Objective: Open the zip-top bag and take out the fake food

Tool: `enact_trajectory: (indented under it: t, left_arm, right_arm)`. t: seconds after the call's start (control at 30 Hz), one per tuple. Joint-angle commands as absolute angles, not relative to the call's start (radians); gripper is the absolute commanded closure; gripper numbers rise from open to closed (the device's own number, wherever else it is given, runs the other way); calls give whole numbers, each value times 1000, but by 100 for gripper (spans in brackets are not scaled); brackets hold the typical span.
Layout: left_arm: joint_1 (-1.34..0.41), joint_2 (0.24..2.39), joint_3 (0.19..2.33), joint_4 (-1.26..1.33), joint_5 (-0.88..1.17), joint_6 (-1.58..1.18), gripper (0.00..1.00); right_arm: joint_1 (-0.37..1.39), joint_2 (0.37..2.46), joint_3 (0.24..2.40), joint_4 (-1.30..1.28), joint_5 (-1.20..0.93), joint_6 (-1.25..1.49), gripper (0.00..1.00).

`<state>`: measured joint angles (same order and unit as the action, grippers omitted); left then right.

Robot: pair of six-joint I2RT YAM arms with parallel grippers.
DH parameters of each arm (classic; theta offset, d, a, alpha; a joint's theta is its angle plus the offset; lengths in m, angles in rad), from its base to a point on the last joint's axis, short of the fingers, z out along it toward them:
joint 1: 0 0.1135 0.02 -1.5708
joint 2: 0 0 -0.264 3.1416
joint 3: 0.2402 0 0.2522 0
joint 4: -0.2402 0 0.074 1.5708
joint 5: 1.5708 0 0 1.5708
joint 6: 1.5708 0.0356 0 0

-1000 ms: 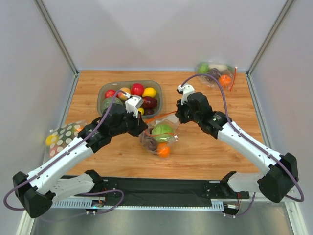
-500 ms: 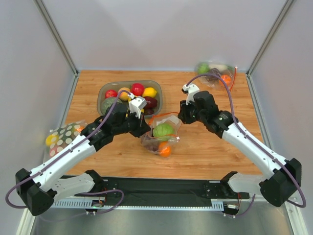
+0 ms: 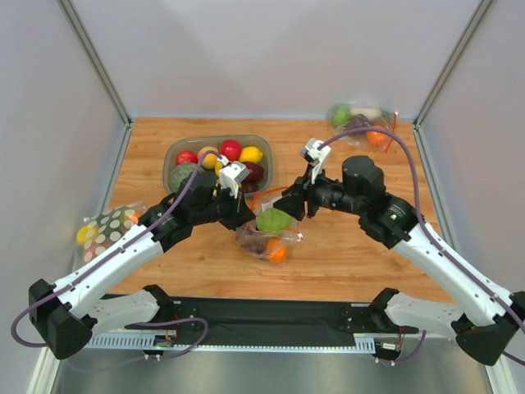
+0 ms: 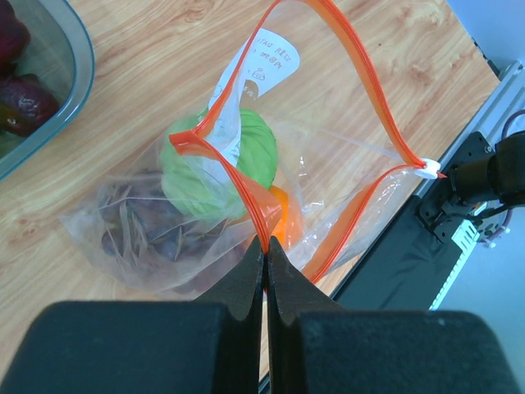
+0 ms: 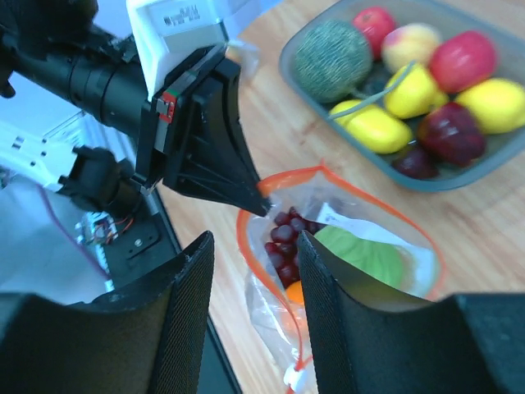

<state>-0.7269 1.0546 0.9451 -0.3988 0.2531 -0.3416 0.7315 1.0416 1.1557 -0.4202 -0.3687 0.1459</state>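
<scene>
The zip-top bag (image 3: 283, 234) lies on the wooden table, its orange-red mouth pulled open. Inside are a light green cabbage (image 3: 275, 219), dark purple grapes (image 3: 250, 240) and a small orange (image 3: 276, 254). My left gripper (image 4: 265, 246) is shut on the left side of the zip strip and holds it up; it is also in the top view (image 3: 244, 217). My right gripper (image 5: 253, 242) is open and empty, just above the open mouth, with the grapes (image 5: 283, 238), the green cabbage (image 5: 365, 254) and the orange (image 5: 295, 294) below it. The right gripper also shows in the top view (image 3: 287, 205).
A grey bowl (image 3: 170, 156) with red apples, yellow lemons and a dark green squash stands behind the bag at the left. A white polka-dot bag (image 3: 107, 226) lies at the left edge. A second clear bag of food (image 3: 361, 123) lies at the back right.
My right gripper has swung left and risen over the bag's open mouth, its elbow raised. My left gripper has shifted slightly right, still holding the zip strip.
</scene>
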Motion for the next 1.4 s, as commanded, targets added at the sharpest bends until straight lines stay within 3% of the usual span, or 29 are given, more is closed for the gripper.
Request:
enact_trajectory:
  t: [0.0,0.3,0.43,0.53,0.67,0.9,1.37]
  left_arm:
    - [-727,1043,982,-374,262,-327,100]
    - [-727,1008,953,-377,242,-325,100]
    - [-727,1005,943,-373,236,-321,100]
    - [-727,1009,939,-370,236,-318,100]
    - [-727,1014,934,-364,233,-313,100]
    - [-727,1017,927,-353,235,-311,100]
    - [-727,1022,907,-337,227,-299,100]
  right_arm:
    - [742,1141,1163,-410,-469,189,54]
    - [761,1319,1157,-442,-402,144,56]
    - [801,1371,1170,-502,-277,103,54]
    - [827,1402,1154,-492,-198,86,31]
    - [853,1417,1131,-468,-92,84,27]
    - [854,1428,1046,-333,44,94,26]
    - [856,1552,1017,-344,-54,104,27]
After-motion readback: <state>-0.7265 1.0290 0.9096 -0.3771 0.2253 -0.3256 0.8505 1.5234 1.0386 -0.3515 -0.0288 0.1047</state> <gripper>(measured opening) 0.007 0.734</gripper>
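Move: The green cabbage in the open bag lies some 8 cm ahead of the right hand, about 3 cm to its left and 25 cm below. The orange sits about 9 cm nearer the base than the cabbage, level with it sideways, and the grapes some 8 cm left of the cabbage and 4 cm nearer; the fruit tray's middle is roughly 17 cm beyond the cabbage and 18 cm to its left. From the left hand the cabbage is about 8 cm ahead, 10 cm right and 17 cm down. The right hand drops some 21 cm into the bag's mouth towards the cabbage, swinging a few centimetres left at the start and then easing forward about 3 cm, while the wrist tips the fingers some 30 degrees steeper downward and the half-open fingers spread wider to straddle the line to the cabbage. The left hand stays nearly in place with its shut fingers still pinching the orange zip edge, holding the mouth up and open. ##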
